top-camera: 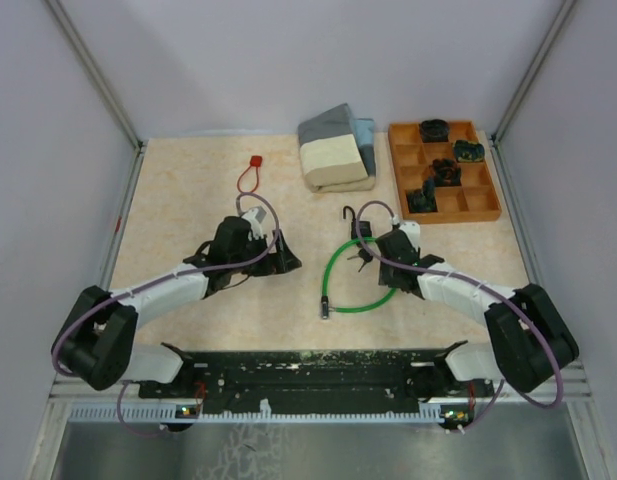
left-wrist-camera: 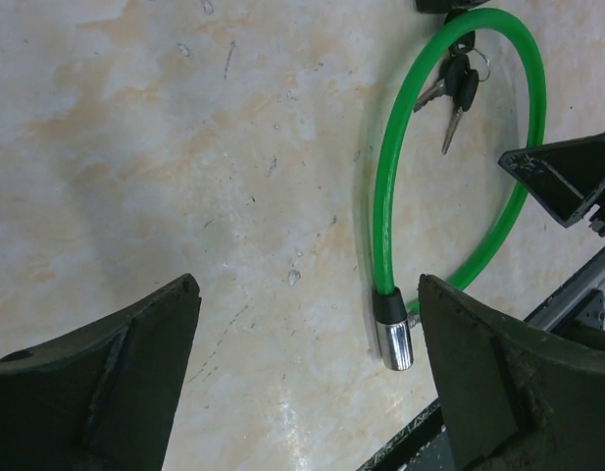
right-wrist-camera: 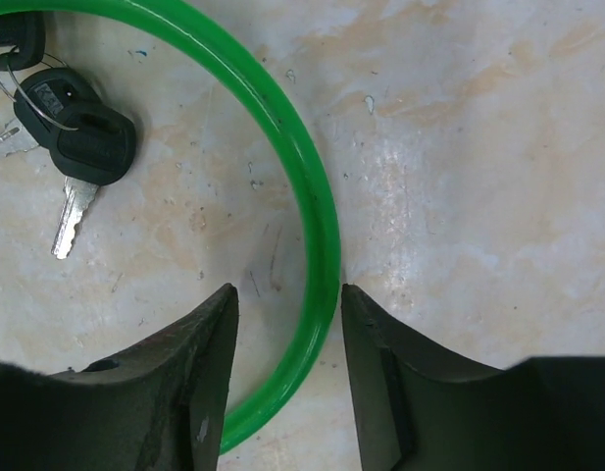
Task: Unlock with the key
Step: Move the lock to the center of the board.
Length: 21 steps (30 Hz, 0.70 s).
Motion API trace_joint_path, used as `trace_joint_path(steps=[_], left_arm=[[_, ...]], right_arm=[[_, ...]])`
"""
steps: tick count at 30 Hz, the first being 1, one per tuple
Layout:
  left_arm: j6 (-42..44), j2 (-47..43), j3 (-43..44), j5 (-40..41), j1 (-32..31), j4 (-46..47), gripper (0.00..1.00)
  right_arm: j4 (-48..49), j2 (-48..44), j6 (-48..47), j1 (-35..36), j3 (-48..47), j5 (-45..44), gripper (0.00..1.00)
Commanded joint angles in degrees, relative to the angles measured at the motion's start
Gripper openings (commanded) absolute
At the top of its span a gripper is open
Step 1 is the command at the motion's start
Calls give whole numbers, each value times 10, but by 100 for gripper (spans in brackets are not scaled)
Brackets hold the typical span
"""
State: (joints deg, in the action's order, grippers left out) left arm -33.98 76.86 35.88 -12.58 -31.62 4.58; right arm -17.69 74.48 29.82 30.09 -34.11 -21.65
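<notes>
A green cable lock [top-camera: 360, 290] lies looped on the table between my two arms, its silver metal end [top-camera: 326, 310] pointing toward the near edge. A bunch of black-headed keys [top-camera: 362, 257] rests inside the loop. The left wrist view shows the cable [left-wrist-camera: 383, 196], the metal end [left-wrist-camera: 395, 339] and the keys [left-wrist-camera: 454, 83]. My left gripper [left-wrist-camera: 310, 287] is open wide above bare table, just left of the metal end. My right gripper [right-wrist-camera: 287, 291] is open with its fingers astride the cable [right-wrist-camera: 317, 196], not clamping it. The keys [right-wrist-camera: 81, 147] lie to its upper left.
A red looped cable [top-camera: 252, 176] lies at the back left. Folded grey and cream cloths sit at the back middle. An orange compartment tray [top-camera: 481, 205] with black parts stands at the back right. A black hook [top-camera: 348, 214] lies near the right gripper.
</notes>
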Motion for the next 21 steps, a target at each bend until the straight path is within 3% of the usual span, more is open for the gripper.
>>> trace_joint_path(steps=[1, 6, 9, 16, 21], left_arm=[[4, 19, 20, -13, -13, 13, 96], [6, 13, 17, 15, -13, 1, 95], [10, 4, 14, 35, -13, -4, 96], [-4, -20, 13, 87, -8, -32, 97], [-14, -50, 2, 127, 2, -47, 98]], right_arm=[[47, 20, 9, -4, 2, 8, 42], [55, -10, 8, -4, 14, -3, 20], [53, -32, 1, -4, 10, -5, 0], [69, -91, -21, 15, -17, 19, 0], [121, -46, -35, 61, -54, 52, 0]])
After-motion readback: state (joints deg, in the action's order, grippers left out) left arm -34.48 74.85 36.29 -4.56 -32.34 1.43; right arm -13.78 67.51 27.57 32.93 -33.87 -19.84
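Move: Just under my right hand's open fingers, about 1 cm below the hand point, runs the right side of the green tube's loop. The keys lie some 7 cm to that hand's left and 5 cm ahead, the black lock about 8 cm left and 11 cm ahead, and the tube's metal end roughly 17 cm left and 9 cm back. From my left hand the tube's spot to be gripped is about 25 cm right, 2 cm back and 7 cm below. I settle my right hand slightly lower, pinch the green tube between its fingertips, then lift it about 4 cm, drifting some 3 cm left towards the side where the keys and lock lie, the fingers tipping up a little. My left hand stays empty and open; it dips about 1 cm, then eases left, away from the loop, by about 2 cm. ##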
